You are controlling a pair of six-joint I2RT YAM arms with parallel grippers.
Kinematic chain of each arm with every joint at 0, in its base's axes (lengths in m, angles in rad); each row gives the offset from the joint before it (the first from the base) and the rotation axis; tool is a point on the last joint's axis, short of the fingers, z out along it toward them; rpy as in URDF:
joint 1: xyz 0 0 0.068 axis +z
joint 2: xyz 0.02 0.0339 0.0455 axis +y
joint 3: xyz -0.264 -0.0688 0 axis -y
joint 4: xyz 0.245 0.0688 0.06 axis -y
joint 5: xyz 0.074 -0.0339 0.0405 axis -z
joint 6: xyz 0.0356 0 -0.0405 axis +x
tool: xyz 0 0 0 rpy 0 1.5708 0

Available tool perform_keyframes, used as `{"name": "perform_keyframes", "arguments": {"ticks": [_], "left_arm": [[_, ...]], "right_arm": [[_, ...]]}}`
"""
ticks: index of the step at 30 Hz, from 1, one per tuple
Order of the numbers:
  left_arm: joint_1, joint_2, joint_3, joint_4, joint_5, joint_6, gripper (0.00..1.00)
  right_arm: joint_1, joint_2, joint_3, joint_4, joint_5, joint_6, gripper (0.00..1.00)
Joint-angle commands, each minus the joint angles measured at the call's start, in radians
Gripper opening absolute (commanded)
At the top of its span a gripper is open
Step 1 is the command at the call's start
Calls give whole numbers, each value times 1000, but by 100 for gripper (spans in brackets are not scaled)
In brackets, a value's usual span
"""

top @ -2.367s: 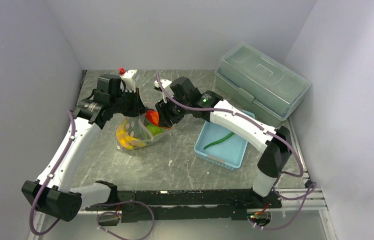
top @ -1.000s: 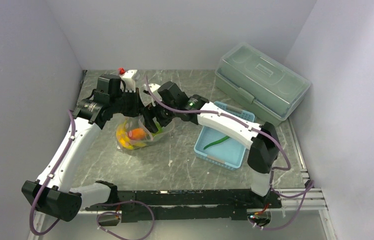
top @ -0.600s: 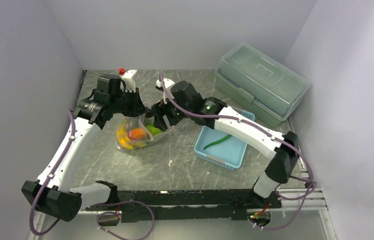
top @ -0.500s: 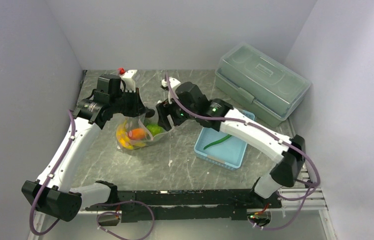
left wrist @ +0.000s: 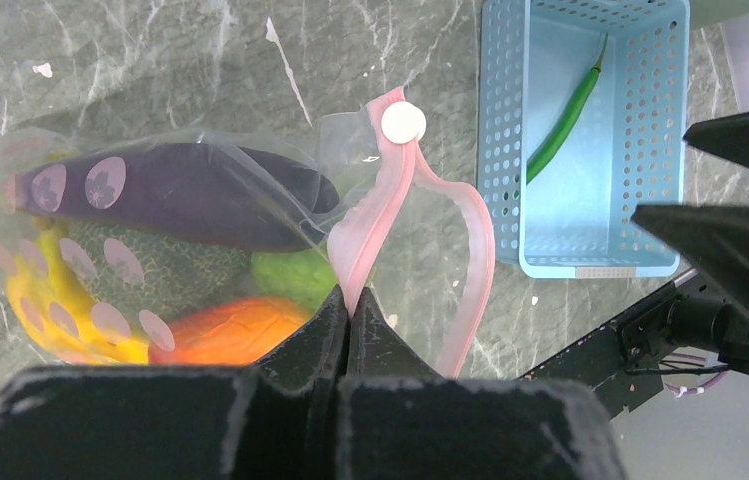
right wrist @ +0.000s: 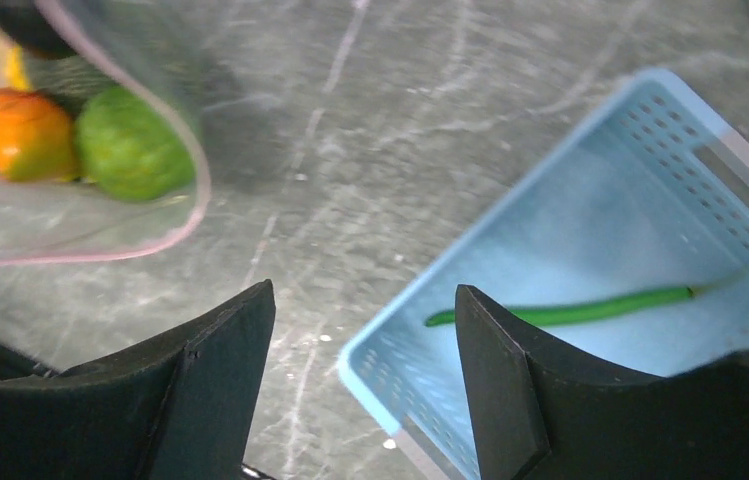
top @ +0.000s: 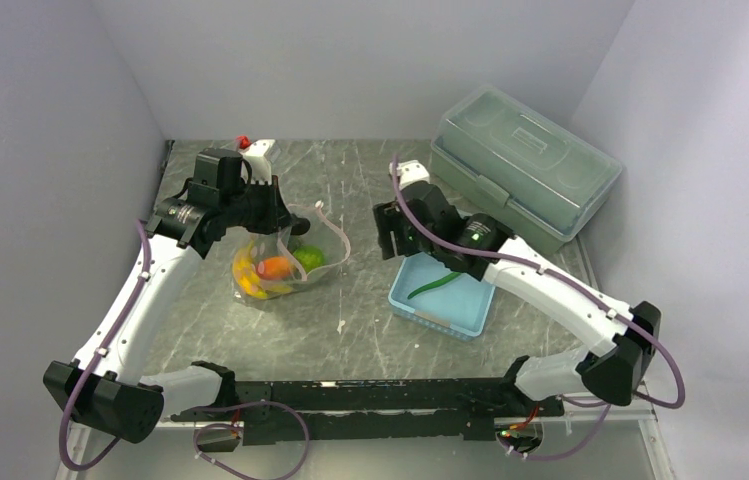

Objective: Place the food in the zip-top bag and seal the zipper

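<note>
The clear zip-top bag [top: 285,262] lies left of centre, its mouth open to the right. Inside it are a purple eggplant [left wrist: 180,195], yellow bananas [left wrist: 45,310], a netted dark-green melon [left wrist: 150,270], a lime-green fruit [left wrist: 295,275] and an orange-red piece [left wrist: 225,335]. My left gripper [left wrist: 350,300] is shut on the pink zipper [left wrist: 395,185] and holds that edge up. My right gripper [right wrist: 365,290] hangs open and empty over the table, between the bag and the basket. The thin long green vegetable [right wrist: 570,308] lies in the basket.
The light blue basket [top: 430,318] stands right of centre. A big grey-green lidded box [top: 525,165] fills the back right corner. A small white piece with a red knob [top: 258,150] sits at the back, behind my left arm.
My right gripper let the orange-red piece go into the bag, then drew back out of the mouth and swung right toward the basket. The left gripper kept its hold.
</note>
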Motion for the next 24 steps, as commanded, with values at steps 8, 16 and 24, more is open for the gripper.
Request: {"name": "perform_keyframes", "arguments": {"ticks": [8, 16, 24], "left_arm": [[-6, -22, -3, 44, 4, 3, 0], [-8, -24, -4, 44, 9, 0, 0], [-10, -27, -5, 45, 11, 0, 0]], "right_arm": [[-230, -94, -154, -47, 65, 128, 68], [-324, -37, -218, -31, 103, 193, 68], [-374, 21, -279, 12, 104, 240, 66]]}}
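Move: The green chili lies in the blue basket, roughly 13 cm to the right of the empty right hand, 4 cm ahead and some 18 cm below. The basket's middle is about 14 cm right of that hand and 6 cm ahead. The food-filled bag stands about 22 cm to its left and 7 cm ahead. From the left hand, the chili is around 32 cm to the right, 2 cm ahead and 21 cm below. Rightward and down, with a slight reach forward, the right hand swings away from the bag to above the chili in the basket, about 14 cm across and 10 cm lower, fast sideways at first, then mostly sinking. The wrist turns some 30 degrees clockwise and tips further down, fingers staying open. The left hand stays put, still pinching the bag's zipper edge. ##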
